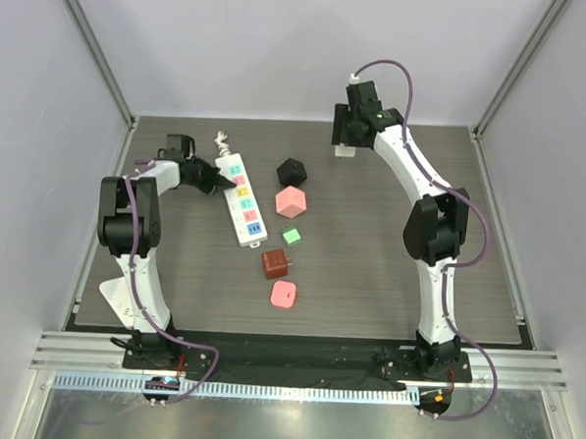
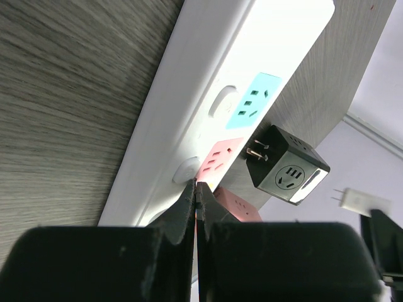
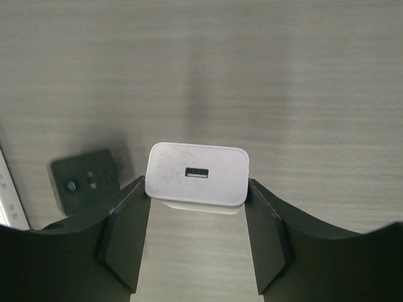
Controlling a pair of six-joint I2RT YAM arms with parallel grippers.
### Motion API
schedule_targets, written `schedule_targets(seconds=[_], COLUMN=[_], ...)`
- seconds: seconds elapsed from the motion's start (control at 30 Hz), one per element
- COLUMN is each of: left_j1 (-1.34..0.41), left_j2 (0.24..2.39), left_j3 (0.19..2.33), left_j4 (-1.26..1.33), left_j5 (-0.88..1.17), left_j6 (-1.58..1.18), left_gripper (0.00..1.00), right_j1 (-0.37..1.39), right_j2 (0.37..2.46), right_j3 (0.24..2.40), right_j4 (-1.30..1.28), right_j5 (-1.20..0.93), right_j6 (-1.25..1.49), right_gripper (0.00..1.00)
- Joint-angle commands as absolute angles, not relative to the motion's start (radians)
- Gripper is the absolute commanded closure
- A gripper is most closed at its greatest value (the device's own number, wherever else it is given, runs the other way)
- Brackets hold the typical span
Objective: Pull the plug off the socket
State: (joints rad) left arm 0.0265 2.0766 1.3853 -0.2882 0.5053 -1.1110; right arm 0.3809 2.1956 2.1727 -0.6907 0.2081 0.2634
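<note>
The socket (image 1: 243,202) is a long white power strip with coloured outlets, lying left of the table's middle. My left gripper (image 1: 216,179) is shut, with nothing between its fingers. Its tips (image 2: 197,184) press on the socket (image 2: 208,94) beside the pink outlet. The plug (image 3: 197,175) is a white block with a USB port facing the right wrist camera. My right gripper (image 3: 197,189) is shut on the plug, one finger against each short side. Right gripper and plug (image 1: 346,150) are at the back of the table, well away from the socket. No plug sits in any visible outlet.
Right of the socket lie a black cube adapter (image 1: 292,170), a pink cube (image 1: 291,201), a small green plug (image 1: 292,235), a dark red block (image 1: 276,264) and a pink plug (image 1: 286,295). The table's back edge runs just behind the right gripper.
</note>
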Motion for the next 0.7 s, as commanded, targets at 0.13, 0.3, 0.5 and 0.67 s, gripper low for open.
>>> schedule_targets(seconds=[0.13,0.3,0.5,0.67], left_j1=[0.029,0.028,0.028,0.026], left_j2=[2.056,2.037,2.033,2.020], left_j3=[1.353,1.342,1.330,1.313], left_j4=[-0.321,-0.292,-0.259,-0.223], left_j5=[0.434,0.448,0.466,0.483], left_j6=[-1.035,-1.025,-1.028,-1.028], left_gripper=[1.00,1.00,1.00,0.96], right_j1=[0.357,0.356,0.356,0.356], right_j2=[2.276,2.322,2.394,2.430], right_j3=[2.237,2.263,2.324,2.356], right_j4=[-0.828,-0.857,-0.890,-0.888], right_j5=[0.012,-0.053,-0.055,-0.081], right_j6=[0.203,0.183,0.189,0.195], right_gripper=[0.99,0.99,0.97,0.89])
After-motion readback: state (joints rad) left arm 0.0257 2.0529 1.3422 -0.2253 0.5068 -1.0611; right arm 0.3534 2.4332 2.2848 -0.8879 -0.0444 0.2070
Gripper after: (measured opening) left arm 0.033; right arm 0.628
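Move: The right hand holds the white plug high above a bare spot of table, which lies some 3 cm back, 2 cm left and about 18 cm below. The black plug lies about 13 cm left, level fore and aft and some 15 cm down; the pink plug is equally far left but 10 cm nearer, about 15 cm down. From the left hand, that spot is about 28 cm right, 4 cm ahead and 4 cm down. Still pinching the white plug at an unchanged grip, the right hand sinks between 11 and 12 cm towards the bare table to the right of the black plug, fast at first and then easing almost to a stop, while drawing back some 3 cm. On the way the wrist tips the fingers about 20 degrees more steeply down and turns slightly counter-clockwise; whether the plug's underside reaches the table can't be seen. ##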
